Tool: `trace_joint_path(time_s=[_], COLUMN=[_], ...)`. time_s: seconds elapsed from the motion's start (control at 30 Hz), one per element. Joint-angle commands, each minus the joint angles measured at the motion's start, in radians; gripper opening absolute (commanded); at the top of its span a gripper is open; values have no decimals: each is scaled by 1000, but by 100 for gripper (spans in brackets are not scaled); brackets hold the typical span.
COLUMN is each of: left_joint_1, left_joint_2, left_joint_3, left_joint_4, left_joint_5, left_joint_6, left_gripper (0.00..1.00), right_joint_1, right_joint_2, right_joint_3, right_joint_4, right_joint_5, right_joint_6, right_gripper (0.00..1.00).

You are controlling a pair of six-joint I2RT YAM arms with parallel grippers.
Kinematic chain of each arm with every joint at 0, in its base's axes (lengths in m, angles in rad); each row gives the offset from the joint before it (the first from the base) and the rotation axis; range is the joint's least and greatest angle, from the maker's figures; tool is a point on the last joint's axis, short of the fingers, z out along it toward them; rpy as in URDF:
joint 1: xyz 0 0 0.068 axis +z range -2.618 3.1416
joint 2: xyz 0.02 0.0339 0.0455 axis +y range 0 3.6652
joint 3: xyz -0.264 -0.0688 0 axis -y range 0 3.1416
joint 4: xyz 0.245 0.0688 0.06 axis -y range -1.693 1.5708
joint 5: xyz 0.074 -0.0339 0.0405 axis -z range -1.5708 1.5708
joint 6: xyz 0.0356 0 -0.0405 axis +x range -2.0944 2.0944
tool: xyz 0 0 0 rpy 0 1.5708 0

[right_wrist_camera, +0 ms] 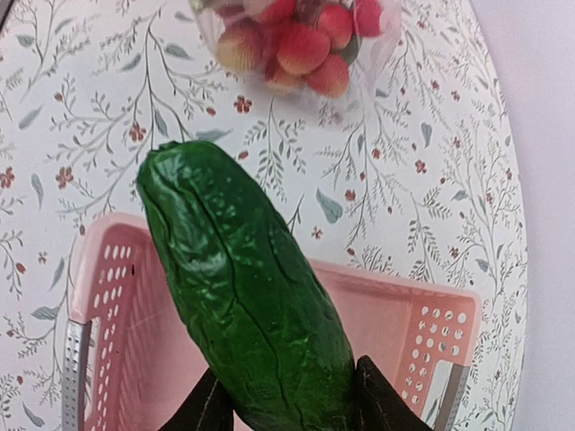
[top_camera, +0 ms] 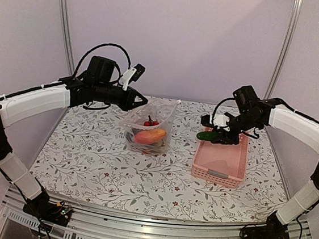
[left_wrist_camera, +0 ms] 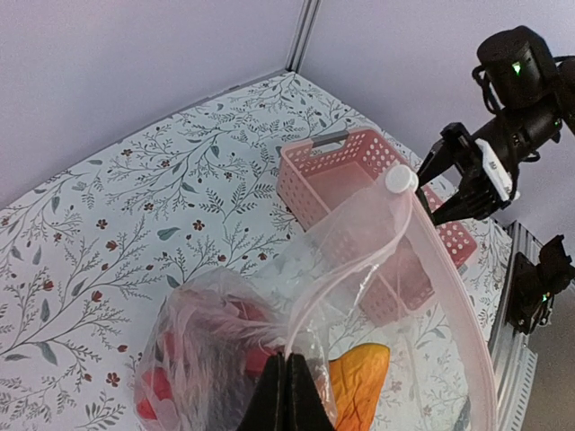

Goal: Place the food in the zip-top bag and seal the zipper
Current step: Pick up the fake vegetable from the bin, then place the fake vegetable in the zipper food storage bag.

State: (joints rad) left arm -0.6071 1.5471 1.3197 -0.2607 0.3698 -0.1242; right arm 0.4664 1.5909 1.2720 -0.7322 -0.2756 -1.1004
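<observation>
The clear zip-top bag stands on the table with its mouth open. Inside lie a red-orange pepper and red fruits. My left gripper is shut on the bag's upper edge and holds it up. The zipper curves away as a clear strip along the open mouth. My right gripper is shut on the near end of the green cucumber. It holds the cucumber above the far end of the pink basket. From the right wrist, the cluster of red-yellow fruits shows through the bag.
The pink slotted basket sits right of the bag on the floral tablecloth; its visible floor is bare. White walls with metal posts close in the back of the table. In the left wrist view, my right gripper hangs beyond the basket.
</observation>
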Motion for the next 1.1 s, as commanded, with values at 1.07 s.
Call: trace_joint_path(time_s=[1.07], left_joint_1=[-13], left_joint_2=[7], left_joint_3=[23], left_joint_4=[-17], left_joint_5=[10], left_joint_6=[2], left_gripper=[0], right_joint_1=[278], right_joint_2=[171], right_joint_3=[730], right_joint_4=[-8], right_joint_5=[-613], right_joint_6=[404], right_gripper=[21])
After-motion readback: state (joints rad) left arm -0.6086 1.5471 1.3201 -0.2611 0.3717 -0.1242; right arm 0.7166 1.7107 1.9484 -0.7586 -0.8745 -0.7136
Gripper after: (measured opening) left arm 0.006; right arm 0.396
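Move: About 24 cm to the left of the right hand, some 2 cm farther out and 8 cm higher, is the open mouth of the bag; this hand already holds the green cucumber. The pink bin lies nearly straight below, about 13 cm down and 2 cm to the right. The orange pepper in the bag is some 26 cm left, 2 cm out and 7 cm lower. From the left hand, the mouth's middle is about 5 cm right, 1 cm nearer and 3 cm below. Climbing about 25 cm away from the bin, the right hand carries the cucumber up and some 17 cm left towards the bag, drawing back about 9 cm mainly in the first part. The climb fades late while the leftward travel goes on; the wrist swings nearly 50 degrees, its fingers ending far more level and pointing left, grip kept. The left hand stays put, still pinching the bag's rim. ##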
